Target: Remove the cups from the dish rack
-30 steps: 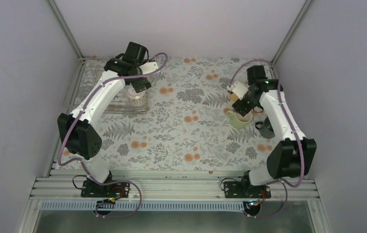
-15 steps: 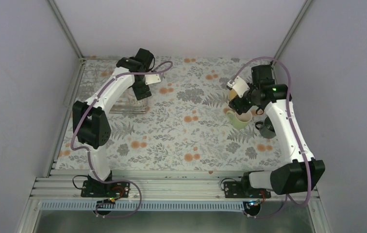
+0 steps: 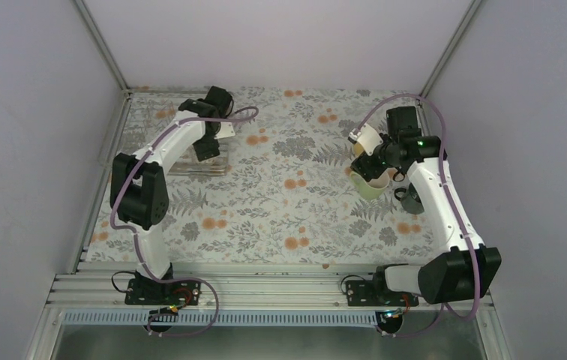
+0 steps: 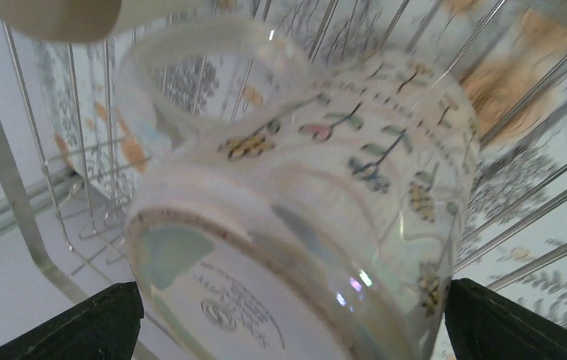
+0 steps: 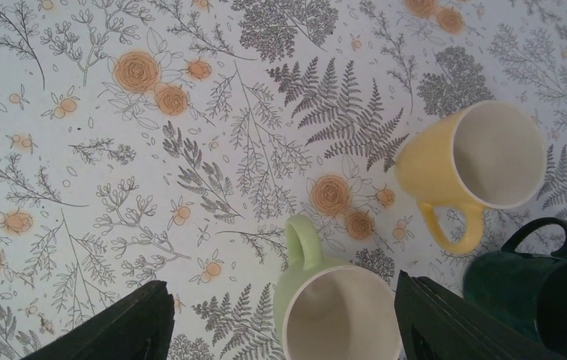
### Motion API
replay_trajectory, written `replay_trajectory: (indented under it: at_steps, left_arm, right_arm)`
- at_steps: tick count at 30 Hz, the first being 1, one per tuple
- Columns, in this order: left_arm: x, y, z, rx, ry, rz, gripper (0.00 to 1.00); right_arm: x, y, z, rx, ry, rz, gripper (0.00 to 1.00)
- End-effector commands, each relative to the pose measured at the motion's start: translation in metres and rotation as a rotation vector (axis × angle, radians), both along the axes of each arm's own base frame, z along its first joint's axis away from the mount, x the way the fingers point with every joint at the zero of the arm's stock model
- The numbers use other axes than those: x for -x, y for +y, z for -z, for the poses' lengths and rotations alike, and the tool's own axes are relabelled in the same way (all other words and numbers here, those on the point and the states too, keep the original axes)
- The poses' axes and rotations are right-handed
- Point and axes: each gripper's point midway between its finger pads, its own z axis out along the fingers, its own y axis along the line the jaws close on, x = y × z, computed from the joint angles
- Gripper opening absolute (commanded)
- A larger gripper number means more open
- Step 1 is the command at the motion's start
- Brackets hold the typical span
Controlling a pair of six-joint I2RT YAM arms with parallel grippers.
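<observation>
The patterned white cup (image 4: 318, 187) lies tilted in the dish rack (image 3: 142, 120), its base toward the left wrist camera. My left gripper (image 4: 303, 330) is open, one finger on each side of that cup; whether they touch it I cannot tell. In the top view my left gripper (image 3: 205, 148) covers it. The pale green cup (image 5: 340, 315) stands upright on the table. My right gripper (image 5: 286, 324) is open over it, with gaps to both fingers. Beside it stand the yellow cup (image 5: 475, 161) and the dark green cup (image 5: 543, 289).
The rack's thin bars (image 4: 78, 150) and silvery frame surround the patterned cup. A cream-white rounded shape (image 4: 48, 15) shows at the left wrist view's top edge. Grey walls close the table at the back and on both sides. The dark green cup (image 3: 413, 199) sits near the right wall.
My left arm has swung its elbow up and pushed the gripper down over the patterned cup. The right gripper opened a little wider and shifted slightly above the pale green cup.
</observation>
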Motion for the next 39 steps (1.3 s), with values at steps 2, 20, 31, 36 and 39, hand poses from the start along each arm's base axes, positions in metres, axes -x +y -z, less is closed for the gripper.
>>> replay_trajectory:
  at_steps: [2,20,31,36,39]
  left_arm:
    - [-0.001,0.045,-0.022,-0.097,-0.046,-0.057,1.00]
    - [-0.013,0.061,-0.067,0.087,-0.085,-0.094,1.00]
    - [-0.036,-0.006,-0.092,0.357,-0.080,-0.185,1.00]
    - [-0.060,-0.009,-0.039,0.381,-0.037,-0.361,0.95]
    - [-0.063,-0.021,-0.023,0.449,0.002,-0.401,0.95]
  right_arm:
    - [-0.001,0.009,0.000,-0.038,-0.021,-0.025,0.77]
    - [-0.002,0.013,0.003,-0.050,-0.012,-0.035,0.77]
    - [-0.004,0.010,0.006,-0.037,-0.011,-0.014,0.77]
    - [-0.004,0.009,0.004,-0.036,-0.017,-0.011,0.77]
    - [-0.002,0.008,0.013,-0.026,-0.005,-0.009,0.77]
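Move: The floral cup, upside down in the rack, sits nearly between the left gripper's open fingers, its middle about 2 cm ahead, 1 cm to the right and 5 cm below. The tan cup stands some 12 cm ahead and 3 cm right of that gripper, also about 5 cm lower; the rack's right end is roughly 4 cm ahead, 6 cm right and 8 cm down. From the right gripper the floral cup lies about 45 cm left, 10 cm ahead and 13 cm lower. Sweep the left gripper about 8 cm left with its fingers open, nudging the floral cup further into the rack with the right-hand finger. Then lift some 14 cm, swinging back right and a little forward, tilting the hand's left side down about 20 degrees. Drop steeply by some 12 cm beyond the cup, towards its handle side, fingers staying wide. ##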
